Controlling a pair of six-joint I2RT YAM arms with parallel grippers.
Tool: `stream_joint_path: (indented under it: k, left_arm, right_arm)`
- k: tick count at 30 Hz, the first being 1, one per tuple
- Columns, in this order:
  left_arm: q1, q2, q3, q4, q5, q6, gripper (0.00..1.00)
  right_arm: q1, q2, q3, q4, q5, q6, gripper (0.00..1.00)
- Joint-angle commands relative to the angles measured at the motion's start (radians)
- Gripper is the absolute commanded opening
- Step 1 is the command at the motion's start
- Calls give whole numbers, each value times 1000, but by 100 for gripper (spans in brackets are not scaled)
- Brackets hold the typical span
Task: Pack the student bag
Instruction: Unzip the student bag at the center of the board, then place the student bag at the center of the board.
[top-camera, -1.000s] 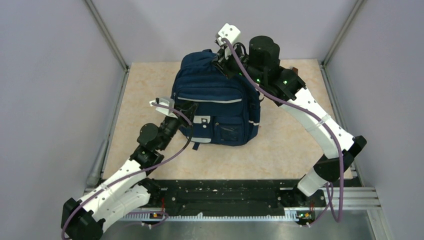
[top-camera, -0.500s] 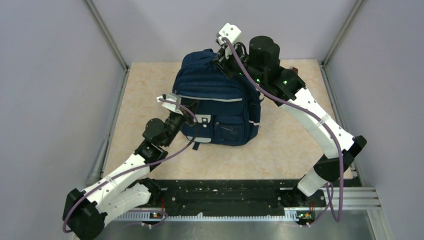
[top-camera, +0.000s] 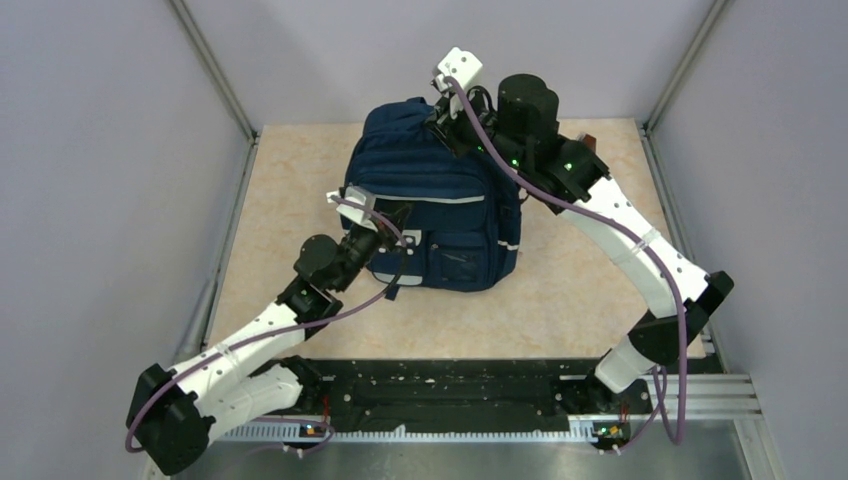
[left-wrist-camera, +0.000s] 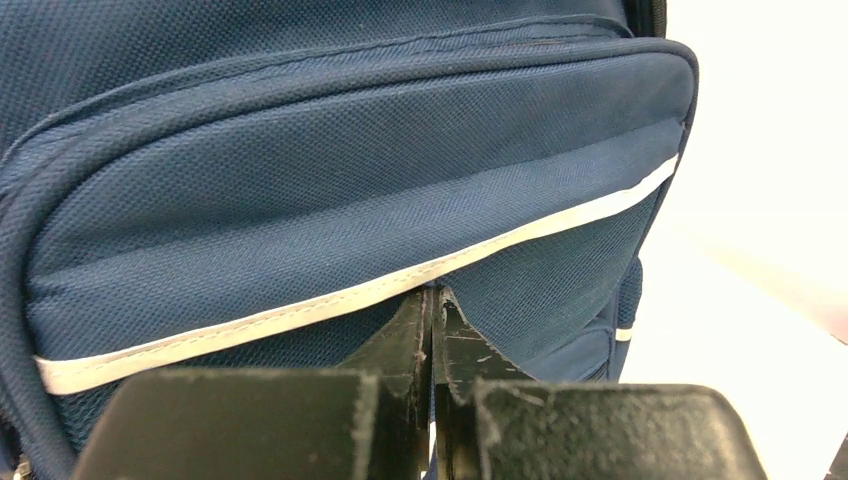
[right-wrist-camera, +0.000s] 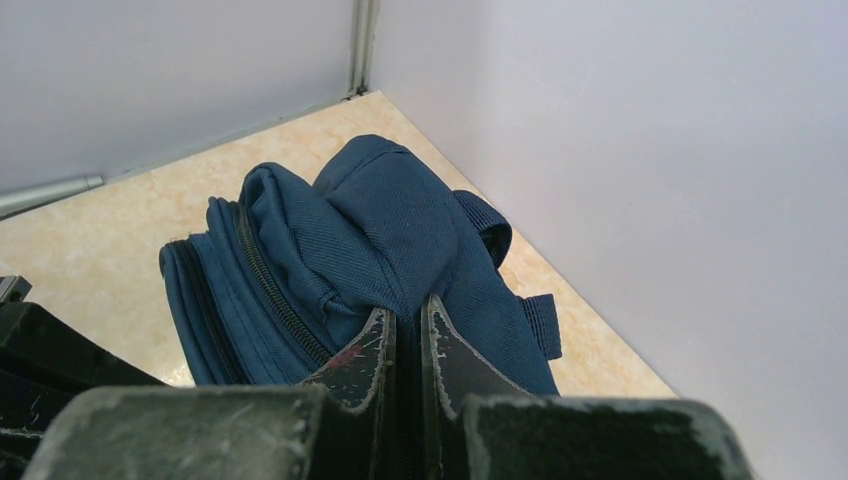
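Note:
The student bag (top-camera: 440, 190), a navy backpack with pale trim stripes, stands upright in the middle of the table. My left gripper (top-camera: 393, 233) is shut, its tips (left-wrist-camera: 433, 292) pressed against the front pocket just under the white trim stripe (left-wrist-camera: 300, 305). I cannot tell whether anything is caught between those tips. My right gripper (top-camera: 441, 124) is at the bag's top, shut on a bunched fold of navy fabric (right-wrist-camera: 385, 225) that rises between its fingers (right-wrist-camera: 408, 305). A zipper line (right-wrist-camera: 270, 290) runs down the bag's left side in the right wrist view.
The beige tabletop (top-camera: 290, 190) is enclosed by grey walls on three sides, with a corner post (right-wrist-camera: 362, 45) behind the bag. A dark metal rail (top-camera: 450, 385) carrying both arm bases runs along the near edge.
My left gripper has closed and moved slightly right, across the bag's front. The right gripper and the bag have stayed put.

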Motion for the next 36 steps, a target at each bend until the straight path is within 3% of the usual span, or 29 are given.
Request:
stream_joint_path:
  k: [1, 5, 9, 13, 17, 24, 32, 36]
  left_arm:
    - [-9, 12, 35, 80, 28, -32, 0]
    - [-9, -39, -1, 36, -88, -99, 0]
    - [-7, -128, -22, -94, -226, -177, 16]
    - [-7, -181, 5, -249, -193, -230, 27]
    - [-7, -186, 10, -249, -103, -270, 34]
    - [-6, -158, 27, -247, -62, -303, 35]
    - [-7, -178, -7, -243, -61, -310, 36]
    - [-7, -185, -41, -211, -102, -282, 39]
  right_arm:
    - [2, -87, 20, 237, -16, 41, 0]
    - [2, -91, 16, 236, -15, 39, 0]
    - [2, -115, -22, 263, -10, 20, 0]
    - [3, -165, -121, 337, -43, -35, 0]
    - [3, -192, -175, 355, 3, -48, 19]
    - [3, -203, -206, 340, 28, -63, 54]
    - [4, -213, -212, 324, 73, -129, 77]
    - [-3, -201, -215, 304, 213, -154, 82]
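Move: The right hand, high up, still grips the bunched top of the upright student bag, whose middle hangs some 20 cm below and 4 cm back from it. The left hand's shut fingers are at the front of the bag: its middle lies about 6 cm ahead, 6 cm to the right and 8 cm lower. The white stripe is roughly 3 cm ahead and 4 cm right, nearly at fingertip height; the buckle flap sits directly below, about 11 cm down. The right hand lets go of the bag's top, opening wide as it eases back a little, then rises about 6 cm while drifting right some 4 cm and tilting fingers-up. Just before that, the left fingers come free of the bag's front and part a third of the way; that hand swings left about 4 cm, then draws back and slightly down and right, tipping down about 15 degrees. ##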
